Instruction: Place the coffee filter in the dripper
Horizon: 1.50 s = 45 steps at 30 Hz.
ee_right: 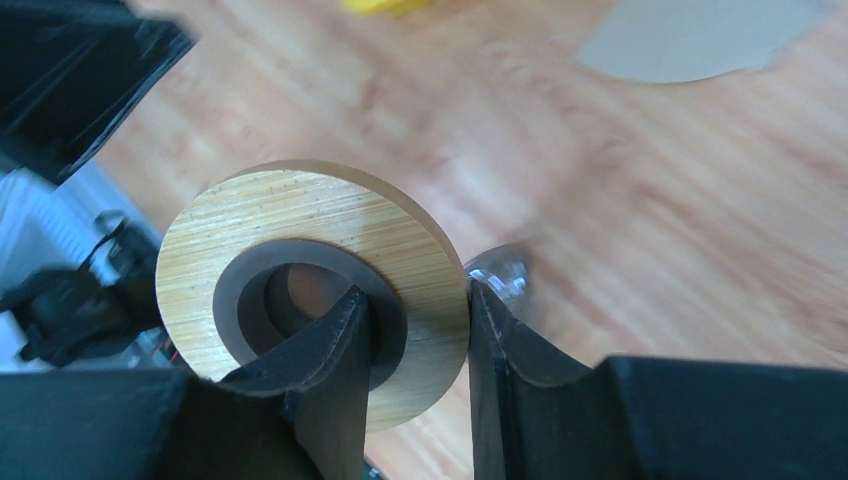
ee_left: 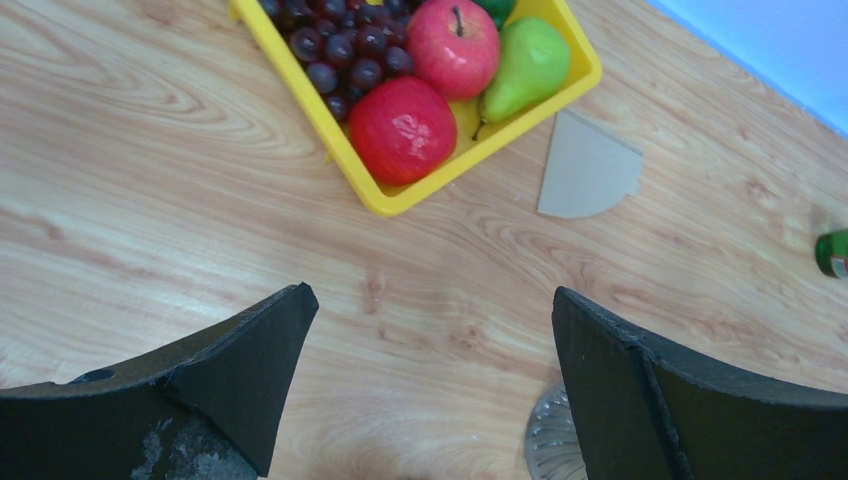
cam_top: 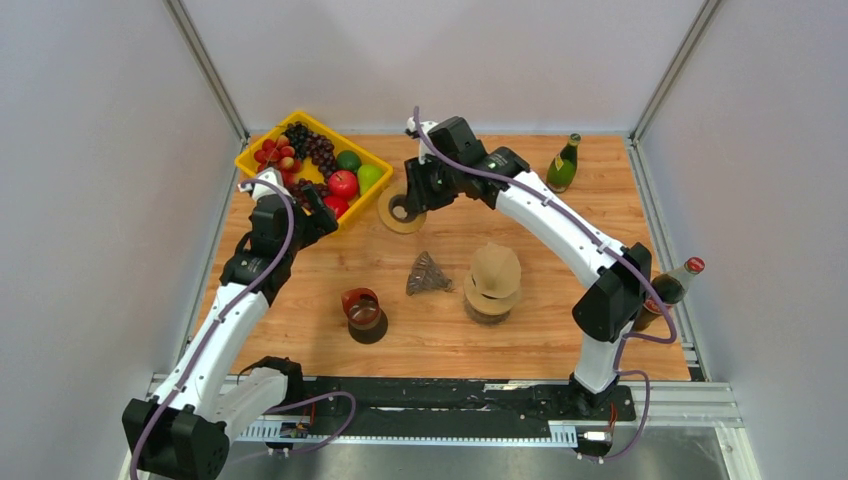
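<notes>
A flat grey-brown coffee filter [ee_left: 588, 170] lies on the wooden table just off the yellow tray; it also shows in the right wrist view [ee_right: 700, 35]. My right gripper [cam_top: 410, 198] [ee_right: 415, 295] is shut on a round wooden ring with a dark inner collar [ee_right: 300, 250], one finger in its hole and the other on its outer edge; the ring also shows in the top view [cam_top: 400, 213]. A ribbed glass cone [cam_top: 428, 272] lies on its side mid-table, its edge showing in the left wrist view [ee_left: 550, 440]. My left gripper [cam_top: 325, 212] [ee_left: 430, 300] is open and empty by the tray.
The yellow tray [cam_top: 266, 134] [ee_left: 300, 88] holds grapes, apples and a pear. A tan filter-like cap sits on a glass vessel [cam_top: 493, 280]. A red cup [cam_top: 361, 308] stands at the front. A green bottle [cam_top: 563, 163] and a cola bottle [cam_top: 668, 288] stand at the right.
</notes>
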Each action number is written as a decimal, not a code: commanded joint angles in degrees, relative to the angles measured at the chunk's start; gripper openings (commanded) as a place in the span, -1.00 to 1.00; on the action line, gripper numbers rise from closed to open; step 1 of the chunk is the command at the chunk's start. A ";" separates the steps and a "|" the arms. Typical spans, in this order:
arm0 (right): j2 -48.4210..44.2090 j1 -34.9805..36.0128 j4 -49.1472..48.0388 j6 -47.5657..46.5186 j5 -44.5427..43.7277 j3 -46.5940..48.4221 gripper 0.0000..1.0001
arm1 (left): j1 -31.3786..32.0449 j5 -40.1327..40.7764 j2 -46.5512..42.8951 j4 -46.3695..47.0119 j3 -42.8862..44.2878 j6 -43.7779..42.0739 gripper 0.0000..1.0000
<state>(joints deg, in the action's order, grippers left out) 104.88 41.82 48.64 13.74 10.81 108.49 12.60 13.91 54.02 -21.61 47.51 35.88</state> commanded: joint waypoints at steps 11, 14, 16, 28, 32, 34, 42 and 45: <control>7.43 11.14 6.35 -0.18 8.75 6.27 -0.89 | -0.21 13.31 -3.99 -3.52 -0.54 2.55 1.00; 9.33 13.05 6.68 -0.93 7.13 6.50 -0.84 | -0.21 12.96 -4.00 -3.10 -0.69 2.59 1.00; 10.41 13.73 6.91 -0.82 7.04 6.27 -0.83 | -0.23 12.73 -3.79 -3.04 -0.60 2.46 1.00; 12.34 18.28 7.81 -1.51 3.73 5.46 -0.74 | -0.22 11.50 -3.16 -2.48 -0.83 2.45 1.00; 12.40 18.51 7.89 -0.88 1.26 5.28 -0.66 | -0.21 11.00 -3.28 -2.40 -0.83 2.29 1.00; 12.56 18.61 7.92 -0.90 0.79 5.07 -0.62 | -0.21 11.04 -3.38 -2.31 -0.98 2.40 1.00; 13.31 19.17 7.97 -0.49 0.46 5.11 -0.41 | -0.22 10.62 -3.61 -2.19 -1.13 2.65 1.00; 13.04 19.52 8.06 -0.28 0.53 4.91 -0.27 | -0.21 10.13 -3.64 -2.15 -1.03 2.54 1.00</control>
<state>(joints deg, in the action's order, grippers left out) 118.02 60.47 56.77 12.40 11.86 112.20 12.60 24.80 50.92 -25.43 46.63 37.87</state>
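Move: Behind and below the right hand stands the red-topped carafe, about 16 cm back, 10 cm to its left and 17 cm down, the place the held wooden collar is taken to. Near that way the clear ribbed dripper lies some 7 cm back, 2 cm right, 21 cm down. The paper filter in its dripper stack is about 16 cm back, 14 cm right and 13 cm down. From the left hand the carafe is roughly 15 cm back, 10 cm right, 15 cm below. Carrying the wooden collar in an unchanged pinch on its rim, the right hand sweeps back some 13 cm, with about 8 cm to the left and 10 cm down, towards the red-topped carafe, turning counter-clockwise and tipping its fingers further down, then slows almost to a stop above it. The left hand, empty and open, edges about 4 cm left, clear of the carafe. ##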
